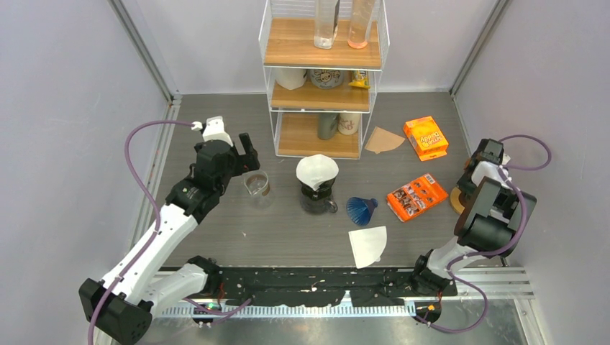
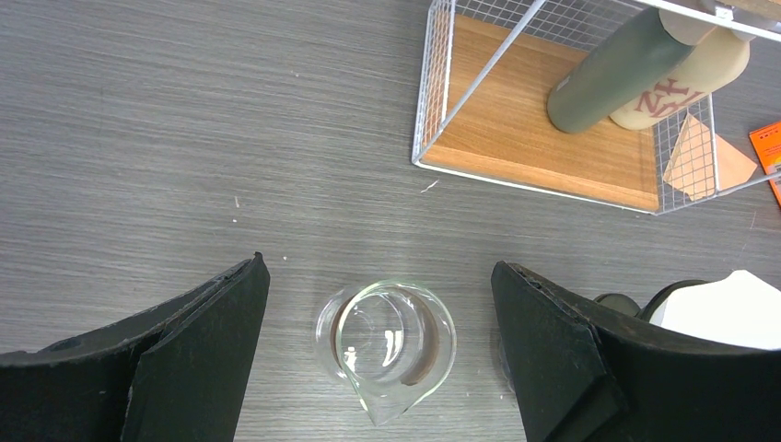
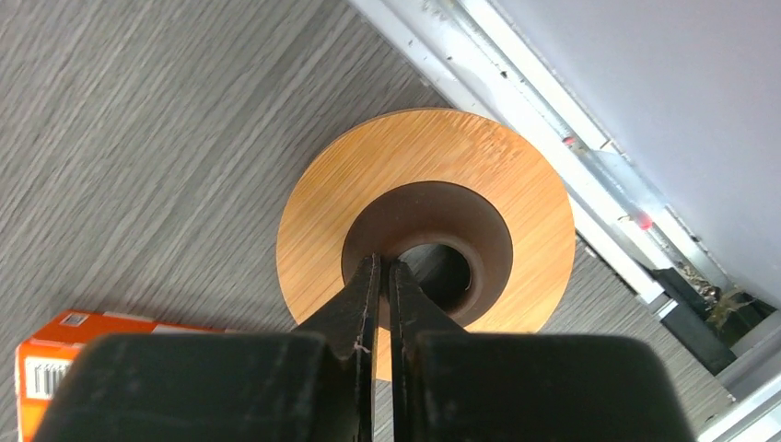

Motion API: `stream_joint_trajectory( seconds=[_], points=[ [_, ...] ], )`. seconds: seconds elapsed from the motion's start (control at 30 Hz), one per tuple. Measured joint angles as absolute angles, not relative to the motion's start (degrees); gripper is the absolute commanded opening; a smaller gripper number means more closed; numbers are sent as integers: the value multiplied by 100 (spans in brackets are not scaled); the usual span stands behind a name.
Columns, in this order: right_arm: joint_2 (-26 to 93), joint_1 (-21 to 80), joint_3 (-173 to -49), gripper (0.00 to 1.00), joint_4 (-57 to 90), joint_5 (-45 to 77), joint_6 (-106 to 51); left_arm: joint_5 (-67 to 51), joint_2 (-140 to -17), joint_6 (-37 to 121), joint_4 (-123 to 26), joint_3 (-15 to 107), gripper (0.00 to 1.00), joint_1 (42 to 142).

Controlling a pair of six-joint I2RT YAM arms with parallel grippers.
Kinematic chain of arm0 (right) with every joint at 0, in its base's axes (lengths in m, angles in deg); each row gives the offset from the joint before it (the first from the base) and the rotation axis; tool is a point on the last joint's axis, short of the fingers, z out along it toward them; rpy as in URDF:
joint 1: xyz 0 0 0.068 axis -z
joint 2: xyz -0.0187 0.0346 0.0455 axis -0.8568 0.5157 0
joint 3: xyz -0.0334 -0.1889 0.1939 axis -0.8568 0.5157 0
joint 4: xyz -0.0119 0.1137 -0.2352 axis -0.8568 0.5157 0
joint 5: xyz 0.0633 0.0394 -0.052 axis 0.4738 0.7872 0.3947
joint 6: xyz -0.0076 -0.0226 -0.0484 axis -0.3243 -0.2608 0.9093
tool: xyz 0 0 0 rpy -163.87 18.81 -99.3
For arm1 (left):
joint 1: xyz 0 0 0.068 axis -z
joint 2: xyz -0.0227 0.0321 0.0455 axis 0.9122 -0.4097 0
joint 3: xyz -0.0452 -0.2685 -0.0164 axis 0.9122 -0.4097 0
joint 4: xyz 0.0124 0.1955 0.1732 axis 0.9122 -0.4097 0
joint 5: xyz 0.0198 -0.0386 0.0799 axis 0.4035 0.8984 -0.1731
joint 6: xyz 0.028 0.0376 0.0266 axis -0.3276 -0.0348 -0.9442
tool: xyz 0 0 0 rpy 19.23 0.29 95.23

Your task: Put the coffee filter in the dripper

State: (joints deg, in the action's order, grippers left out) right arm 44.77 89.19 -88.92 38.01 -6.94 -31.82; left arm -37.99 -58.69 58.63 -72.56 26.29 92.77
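A white coffee filter sits in the dark dripper on a glass carafe at the table's middle; it shows at the right edge of the left wrist view. A second white filter lies flat near the front. A brown filter lies by the rack. A blue cone dripper lies on its side. My left gripper is open and empty, above a small glass beaker. My right gripper is shut on a wooden ring.
A wire rack with wooden shelves stands at the back with cups and bottles. Two orange packets lie on the right. The wooden ring sits close to the right wall rail.
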Motion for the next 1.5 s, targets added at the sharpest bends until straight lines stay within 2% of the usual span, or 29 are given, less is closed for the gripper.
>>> stream_joint_trajectory(
  seconds=[0.43, 0.77, 1.1, 1.5],
  points=[
    [2904, 8832, -8437, 5, 3707, -364, -3464, -3799, -5902, 5881, -7256, 2637, 99, 9277],
    [2165, 8640, -8424, 6, 3675, 666, -3608, -3549, -5908, 5881, -7247, 2653, 99, 9269],
    [1277, 6817, -8398, 5, 3144, 749, -3090, -2282, -5998, 5773, -7009, 2788, 99, 9269],
    [305, 5230, -8398, 5, 2256, 1212, -2843, 123, -6634, 5736, -6322, 3463, 99, 9365]
  ],
)
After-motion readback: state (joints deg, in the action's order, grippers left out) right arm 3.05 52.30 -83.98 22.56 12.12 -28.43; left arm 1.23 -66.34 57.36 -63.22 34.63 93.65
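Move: The right hand, low over the table, already pinches the wooden ring. The filter-lined dripper on its carafe stands some 50 cm to its left, 2 cm farther out and 12 cm higher. On the way are the orange package, 17 cm left and 1 cm back, and the blue funnel, 36 cm left and 6 cm back. From the open left hand the dripper lies roughly 20 cm right, 2 cm back and 9 cm lower. Right hand lifts the pinched ring leftward towards the dripper, some 25 cm each way, while the left swings right. ##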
